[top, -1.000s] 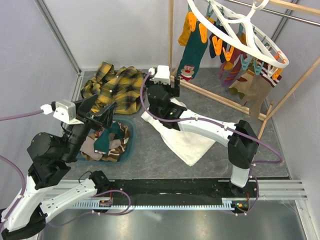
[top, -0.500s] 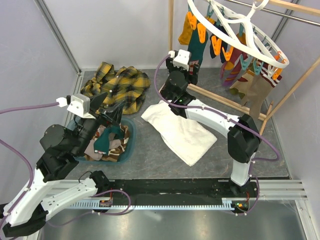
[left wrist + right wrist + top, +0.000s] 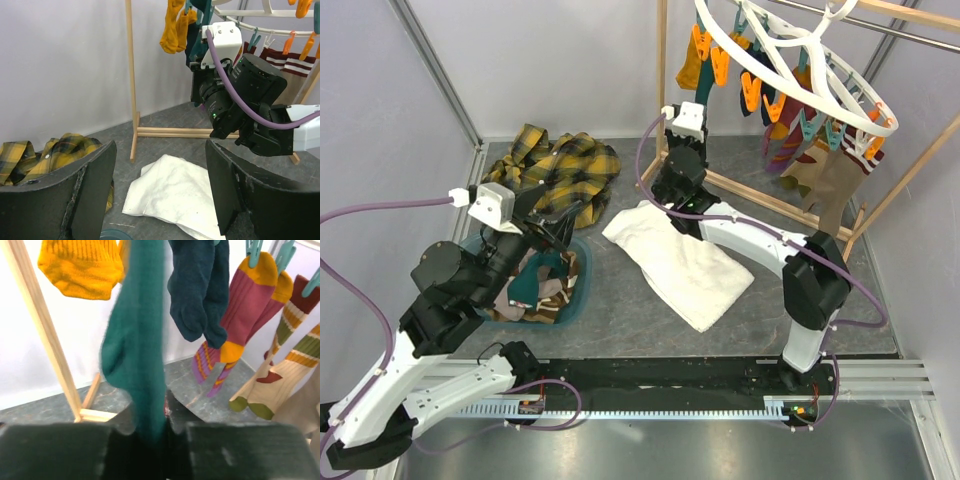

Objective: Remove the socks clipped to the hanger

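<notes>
The white hanger [image 3: 790,55] hangs from the wooden rack with several socks [image 3: 815,165] clipped under it. My right gripper [image 3: 696,122] reaches up at its left end and is shut on a long teal sock [image 3: 137,340], which runs down between the jaws of that gripper [image 3: 150,427]. A mustard sock [image 3: 82,262], a navy sock [image 3: 197,285] and a maroon sock [image 3: 247,295] hang beside it. My left gripper [image 3: 555,215] hovers open and empty above a teal basin [image 3: 578,298] holding loose socks [image 3: 535,285]; its gripper [image 3: 160,150] faces the towel and the right arm.
A yellow-black plaid shirt [image 3: 555,170] lies at the back left. A white towel [image 3: 680,265] is spread on the floor mid-table. The wooden rack post [image 3: 662,80] stands just left of my right gripper, its base bar [image 3: 760,200] running along the floor behind.
My right gripper moved across to the teal sock and closed on it. My left arm shifted right over the basin, still open.
</notes>
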`<action>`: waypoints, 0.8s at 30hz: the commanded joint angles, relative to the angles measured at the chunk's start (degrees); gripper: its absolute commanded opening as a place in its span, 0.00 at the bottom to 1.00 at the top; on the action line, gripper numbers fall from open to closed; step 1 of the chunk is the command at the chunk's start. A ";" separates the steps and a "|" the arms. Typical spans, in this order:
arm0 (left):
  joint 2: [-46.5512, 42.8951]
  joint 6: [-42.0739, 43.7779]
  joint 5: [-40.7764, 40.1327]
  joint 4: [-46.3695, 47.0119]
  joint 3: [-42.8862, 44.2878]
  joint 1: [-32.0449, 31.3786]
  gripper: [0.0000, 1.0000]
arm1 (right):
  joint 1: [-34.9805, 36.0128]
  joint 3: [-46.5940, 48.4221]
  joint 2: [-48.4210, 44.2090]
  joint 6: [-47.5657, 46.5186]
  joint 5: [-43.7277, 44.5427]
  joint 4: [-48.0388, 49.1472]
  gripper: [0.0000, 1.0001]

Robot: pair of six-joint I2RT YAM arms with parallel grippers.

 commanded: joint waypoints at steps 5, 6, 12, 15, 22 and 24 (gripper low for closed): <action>8.63 -6.26 1.67 -0.72 10.97 0.11 0.76 | -0.22 -6.50 -12.94 13.38 -13.13 -12.25 0.00; 9.95 -6.79 1.94 -0.63 12.13 0.11 0.75 | -0.13 -7.73 -14.08 14.17 -14.53 -12.43 0.00; 21.11 -7.76 4.22 0.42 21.19 0.19 0.75 | -0.04 -13.62 -23.31 19.00 -27.89 -19.54 0.00; 24.37 -7.58 5.89 1.21 22.86 0.11 0.75 | -0.13 -15.38 -27.70 21.03 -30.54 -23.32 0.00; 28.07 -8.99 10.18 1.83 23.31 0.11 0.76 | -0.22 -18.02 -36.67 25.51 -34.93 -30.26 0.00; 28.33 -11.00 13.34 2.79 22.43 0.11 0.75 | -0.22 -19.16 -39.30 27.70 -35.11 -30.97 0.00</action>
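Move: The green sock hangs from the hanger with its foot already between the right fingers, still about a quarter open. From that hand the yellow socks hang some 11 cm ahead, 2 cm left and 13 cm up; the navy socks are about 9 cm ahead, 10 cm right and 10 cm up. From the open left gripper the green sock's foot lies roughly 17 cm ahead, 21 cm right and 8 cm lower. Shut the right fingers fully on the foot of the green sock and draw it back about 9 cm, rising some 5 cm and turning the wrist counter-clockwise. Meanwhile bring the left gripper, kept open, about 11 cm right and less far forward towards the sock, arcing up and then sinking most of the way back, without touching it. ##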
